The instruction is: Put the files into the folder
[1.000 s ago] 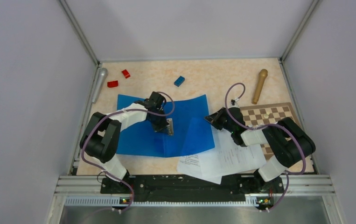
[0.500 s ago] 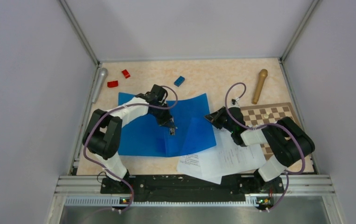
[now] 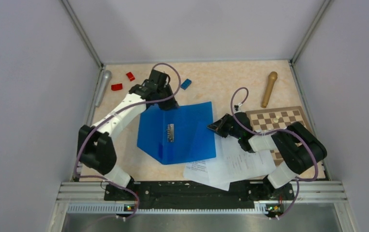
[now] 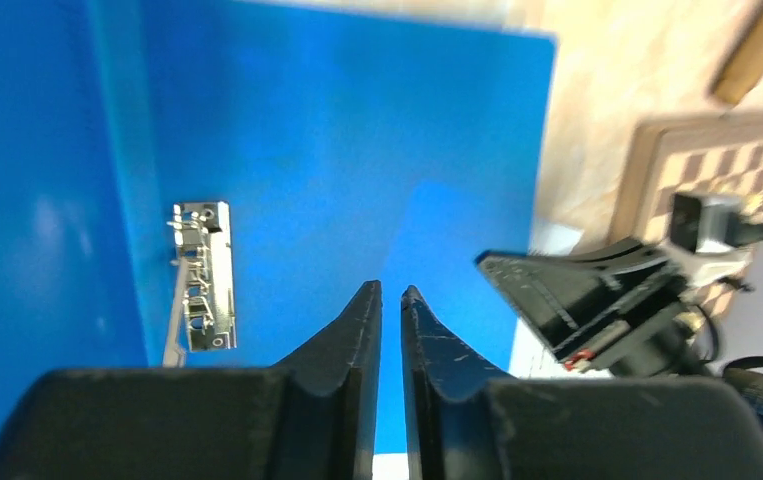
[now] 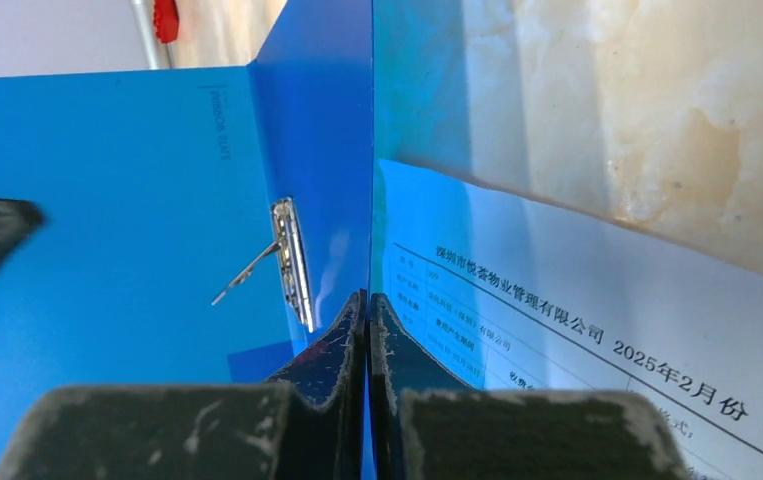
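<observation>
The blue folder [image 3: 187, 126] lies open mid-table with its metal clip [image 3: 170, 132] on the inner spine. Its left flap is tilted up. My left gripper [image 3: 169, 105] hovers over the folder's back edge near the spine. In the left wrist view its jaws [image 4: 391, 290] stand slightly open, nothing between them, with the folder [image 4: 307, 150] and clip [image 4: 202, 275] below. My right gripper [image 3: 214, 126] is shut on the folder's right cover edge, and a thin blue sheet [image 5: 322, 150] runs between its jaws [image 5: 368, 295]. The files [image 3: 238, 164], printed white sheets [image 5: 577, 330], lie under and right of that cover.
A chessboard [image 3: 279, 121] lies at the right, partly under my right arm. A gold wooden stick [image 3: 269, 88] sits beyond it. At the back left are two red blocks [image 3: 117, 87], a silver cylinder [image 3: 102, 87] and a small blue block [image 3: 186, 83]. Walls enclose three sides.
My left gripper left the clip, moved to the folder's back edge near the spine and parted its jaws a little. The folder's left flap rose, so it looks narrower. The right gripper shifted slightly left.
</observation>
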Controlling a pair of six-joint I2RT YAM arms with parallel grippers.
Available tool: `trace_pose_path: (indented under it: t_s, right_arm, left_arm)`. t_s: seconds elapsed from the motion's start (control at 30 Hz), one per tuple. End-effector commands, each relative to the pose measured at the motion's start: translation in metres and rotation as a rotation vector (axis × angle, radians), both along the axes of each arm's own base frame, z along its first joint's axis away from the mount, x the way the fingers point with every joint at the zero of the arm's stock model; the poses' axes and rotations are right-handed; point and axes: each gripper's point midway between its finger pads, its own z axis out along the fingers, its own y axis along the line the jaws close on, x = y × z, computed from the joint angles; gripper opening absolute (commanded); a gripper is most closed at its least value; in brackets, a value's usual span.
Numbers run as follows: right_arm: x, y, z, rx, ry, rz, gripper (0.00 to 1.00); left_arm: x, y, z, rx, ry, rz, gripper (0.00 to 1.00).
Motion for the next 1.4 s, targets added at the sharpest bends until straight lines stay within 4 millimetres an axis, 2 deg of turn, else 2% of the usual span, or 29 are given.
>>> trace_pose_path:
  t_s: [0.0,0.13,0.33,0.43,0.5,0.57,0.6,0.67,0.7,0.73,0.8,0.93,1.03,1.17,1.37]
  right_arm:
    - [0.005,0.011,0.034,0.056,-0.069,0.028,0.0]
    - [0.006,0.009,0.037,0.047,-0.075,0.017,0.0]
    - [0.01,0.0,0.031,0.011,-0.071,-0.008,0.0]
    - [0.015,-0.005,0.026,-0.008,-0.079,-0.001,0.0]
    - [0.017,-0.004,0.023,-0.043,-0.077,0.019,0.0]
    - [0.017,-0.004,0.022,-0.069,-0.076,0.035,0.0]
    - [0.017,-0.004,0.022,-0.08,-0.076,0.041,0.05]
    - [0.017,-0.006,0.025,-0.109,-0.077,0.051,0.48]
    - [0.017,-0.007,0.027,-0.131,-0.077,0.055,0.65]
    - [0.018,-0.009,0.032,-0.16,-0.086,0.064,0.77]
    - [0.02,-0.015,0.046,-0.209,-0.119,0.064,0.88]
    - [0.015,-0.009,0.087,-0.246,-0.228,0.126,0.98]
    - [0.004,0.005,0.107,-0.264,-0.28,0.167,0.99]
    - [-0.002,0.009,0.11,-0.218,-0.27,0.151,0.99]
    - [-0.004,0.005,0.101,-0.247,-0.254,0.15,0.99]
  left_arm:
    - [0.009,0.047,0.07,0.101,-0.222,0.115,0.23]
    - [-0.002,0.082,0.06,0.174,-0.199,0.179,0.25]
    - [-0.026,0.138,0.023,0.231,-0.117,0.295,0.25]
    - [-0.037,0.15,0.002,0.217,-0.084,0.327,0.25]
    - [-0.042,0.146,-0.014,0.188,-0.055,0.315,0.22]
    - [-0.047,0.13,-0.02,0.111,-0.035,0.254,0.22]
    - [-0.05,0.122,-0.021,0.075,-0.024,0.221,0.22]
    - [-0.053,0.113,-0.024,0.04,-0.005,0.184,0.22]
    - [-0.055,0.112,-0.024,0.037,-0.003,0.175,0.22]
    - [-0.056,0.113,-0.025,0.04,-0.004,0.172,0.22]
    - [-0.058,0.117,-0.025,0.056,-0.017,0.176,0.23]
    - [-0.063,0.121,-0.026,0.08,-0.015,0.175,0.25]
    - [-0.067,0.112,-0.02,0.038,-0.042,0.11,0.29]
    - [-0.078,0.096,-0.017,0.018,-0.078,-0.014,0.39]
    - [-0.103,0.078,-0.029,-0.013,-0.014,-0.086,0.4]
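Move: The folder's half-raised left cover is centred about 11 cm back and 10 cm left of the left hand, some 8 cm lower; the metal clip lies 11 cm back, 2 cm left and 12 cm below that hand. The right hand still pinches the edge of the right cover, whose middle is about 8 cm left, 3 cm back and 2 cm down; from this hand the clip is 18 cm left and 3 cm back, the top sheet 15 cm right and 14 cm back, both about 4 cm lower. Leftwards in an arc, the left hand hops up 7 or 8 cm, then sinks over the left cover and draws back, its fingers parting further; it then drifts back right towards the clip. The right hand stays almost still, then spreads its fingers wide, lets go of the right cover's edge and lifts about 10 cm, tipping its fingers upward. ##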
